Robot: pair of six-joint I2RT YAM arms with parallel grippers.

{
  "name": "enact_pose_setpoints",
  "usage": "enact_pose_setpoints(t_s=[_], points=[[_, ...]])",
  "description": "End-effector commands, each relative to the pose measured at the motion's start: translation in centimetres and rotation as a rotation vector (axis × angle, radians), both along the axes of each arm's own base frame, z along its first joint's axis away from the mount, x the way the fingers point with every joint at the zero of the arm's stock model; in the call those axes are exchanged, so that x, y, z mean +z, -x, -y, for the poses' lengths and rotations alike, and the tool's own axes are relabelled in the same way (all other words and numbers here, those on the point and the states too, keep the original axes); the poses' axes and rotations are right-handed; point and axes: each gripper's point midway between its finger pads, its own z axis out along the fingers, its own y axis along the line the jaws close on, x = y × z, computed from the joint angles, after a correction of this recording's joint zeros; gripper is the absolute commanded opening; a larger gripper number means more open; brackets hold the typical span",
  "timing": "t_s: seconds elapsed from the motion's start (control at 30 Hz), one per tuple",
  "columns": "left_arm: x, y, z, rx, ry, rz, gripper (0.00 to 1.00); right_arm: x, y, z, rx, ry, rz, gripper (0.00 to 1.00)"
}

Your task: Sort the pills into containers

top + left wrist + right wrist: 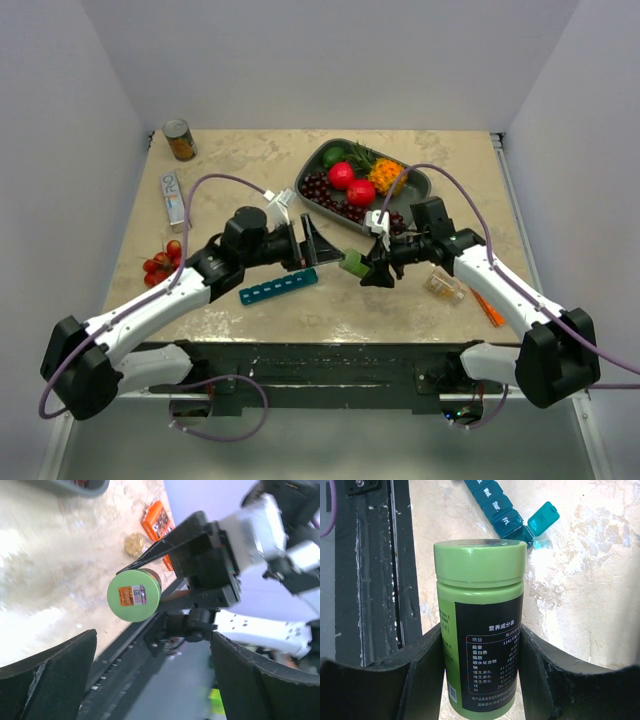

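Note:
My right gripper (480,667) is shut on a green pill bottle (480,625) with a black label and its cap on; no pills show. In the top view the bottle (353,265) is held sideways above the table, cap toward my left gripper (322,248). That gripper stands open a short way from the cap, apart from it. In the left wrist view the cap (133,596) faces me end-on, ahead of the wide-apart left fingers (55,675). The teal containers strip (278,287) lies on the table below the left gripper; the end compartment's lid (543,517) is flipped open.
A dark grey fruit tray (415,180) sits at the back right. A tin can (180,140), a white tube (173,197) and cherry tomatoes (162,262) are on the left. A clear packet (444,285) and an orange item (487,308) lie under the right arm.

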Motion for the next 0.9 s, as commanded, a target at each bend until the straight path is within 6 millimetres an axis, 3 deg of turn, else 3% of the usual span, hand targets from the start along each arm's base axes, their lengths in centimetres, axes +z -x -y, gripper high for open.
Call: enact_pose_setpoints(t_s=[0.0, 0.07, 0.13, 0.17, 0.2, 0.33, 0.53, 0.87], points=[[3.0, 1.4, -2.0, -0.132, -0.022, 0.379, 0.99, 1.9, 0.9, -0.2, 0.068, -0.066, 0.051, 0.00], [4.7, 2.9, -3.1, -0.209, -0.032, 0.618, 0.99, 2.1, 1.3, -0.2, 0.091, -0.080, 0.055, 0.00], [4.4, 4.4, -3.8, -0.284, -0.035, 0.830, 0.99, 2.3, 2.1, -0.3, 0.132, -0.100, 0.056, 0.00], [5.7, 5.7, -4.6, -0.310, -0.004, 0.956, 0.99, 2.3, 2.4, -0.3, 0.148, -0.108, 0.056, 0.00], [4.6, 6.1, -4.9, -0.323, -0.007, 1.034, 0.99, 2.4, 2.9, -0.4, 0.175, -0.122, 0.054, 0.00], [4.2, 6.6, -5.8, -0.307, -0.012, 1.304, 0.99, 2.3, 3.8, -0.4, 0.221, -0.139, 0.055, 0.00], [3.0, 5.1, -3.9, -0.390, -0.051, 1.354, 0.99, 1.9, 4.2, -0.3, 0.241, -0.140, 0.053, 0.00], [2.4, 5.3, -0.4, -0.509, 0.003, 1.380, 0.98, 1.8, 4.4, -0.3, 0.255, -0.149, 0.052, 0.00]])
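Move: The cap of the green bottle, clamped in the right hand, lies from the left hand's empty, open fingers about 4 cm to the right, 1 cm ahead and 3 cm below. From the right hand the cap is some 3 cm to the left, 1 cm ahead and 4 cm up. The pill organizer is about 10 cm left of the left hand, level with it and roughly 18 cm down; the fruit tray's middle is some 24 cm ahead and 10 cm right. Back, left and up, the left hand draws about 10 cm off the cap, wide open, rolling some 65 degrees clockwise as seen along its fingers and swinging clockwise from above to point squarely right. It then sinks about 6 cm and comes some 4 cm right again towards the cap, still short of it. The right hand keeps its grip on the bottle and brings it back nearly 4 cm, turning slightly counter-clockwise. ##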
